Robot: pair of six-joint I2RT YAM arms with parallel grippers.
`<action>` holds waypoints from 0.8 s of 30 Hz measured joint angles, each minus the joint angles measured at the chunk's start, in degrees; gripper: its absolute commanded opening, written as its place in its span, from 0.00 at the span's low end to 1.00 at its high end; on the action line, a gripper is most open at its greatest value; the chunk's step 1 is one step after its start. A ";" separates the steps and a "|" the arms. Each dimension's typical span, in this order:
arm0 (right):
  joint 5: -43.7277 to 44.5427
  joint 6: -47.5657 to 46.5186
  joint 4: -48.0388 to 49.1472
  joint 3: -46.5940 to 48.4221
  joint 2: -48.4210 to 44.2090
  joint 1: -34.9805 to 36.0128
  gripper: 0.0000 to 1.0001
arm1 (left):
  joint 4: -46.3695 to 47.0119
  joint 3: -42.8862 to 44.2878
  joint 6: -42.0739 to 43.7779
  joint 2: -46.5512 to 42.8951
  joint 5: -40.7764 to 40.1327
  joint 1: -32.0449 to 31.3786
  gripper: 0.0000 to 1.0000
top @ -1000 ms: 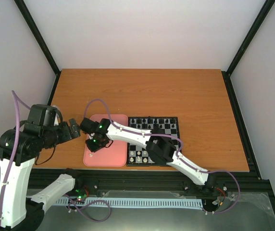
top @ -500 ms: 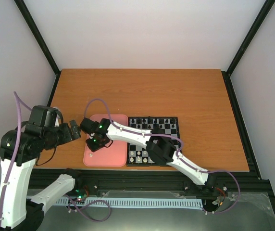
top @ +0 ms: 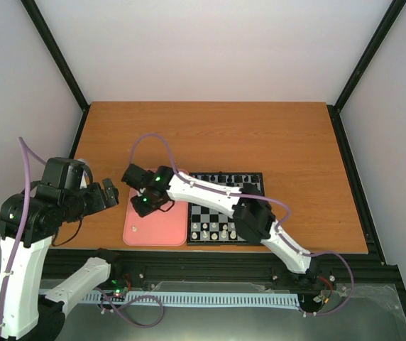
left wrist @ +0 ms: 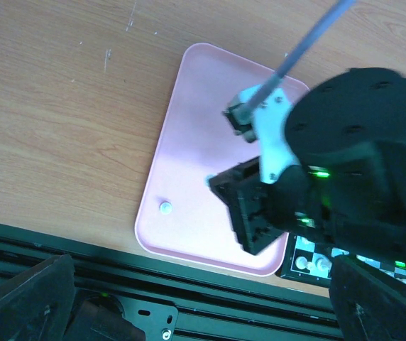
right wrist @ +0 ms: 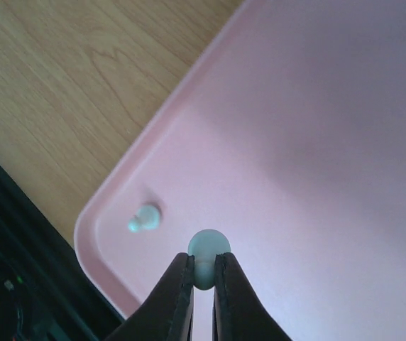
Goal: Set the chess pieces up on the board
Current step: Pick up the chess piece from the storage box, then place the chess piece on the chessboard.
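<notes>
My right gripper is shut on a small cream-white chess piece, pinching its head with the round base showing past the fingertips. It hangs above the pink tray, near the tray's middle. From above, the right gripper is over the tray, left of the board. A second white piece lies on its side in the tray and shows as a white dot. Black pieces line the board's far rows and white pieces the near rows. My left gripper is open and holds nothing.
The black frame rail runs along the table's near edge, just below the tray. The right arm reaches across the board from the right. Bare wooden table lies beyond the board and tray.
The right gripper has shut on the white piece and risen with it, shifting slightly toward the far side of the tray. The left arm has barely moved.
</notes>
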 measured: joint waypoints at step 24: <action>5.81 5.27 3.08 -62.03 -48.48 -21.11 0.07 | 3.08 -0.81 0.00 3.69 2.08 0.00 1.00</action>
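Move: The right hand already holds a white piece over the storage box. The gap for it in the second white row lies about 30 cm to its right, 5 cm back and 5 cm lower. White pieces flank that gap about 3 cm to its left and 3 cm to its right; the last boxed piece is some 5 cm back and 3 cm left of the hand, 6 cm down. From the left hand the gap is about 34 cm right, 1 cm ahead, 26 cm below. Still pinching the white piece, the right hand sweeps it fast to the right, about 30 cm from the storage box to over the board, staying nearly level. Its path bows some 4 cm forward, then starts coming back towards the white rows as it slows and dips slightly, the wrist turning about 30 degrees clockwise. The open left hand eases about 2 cm forward. ##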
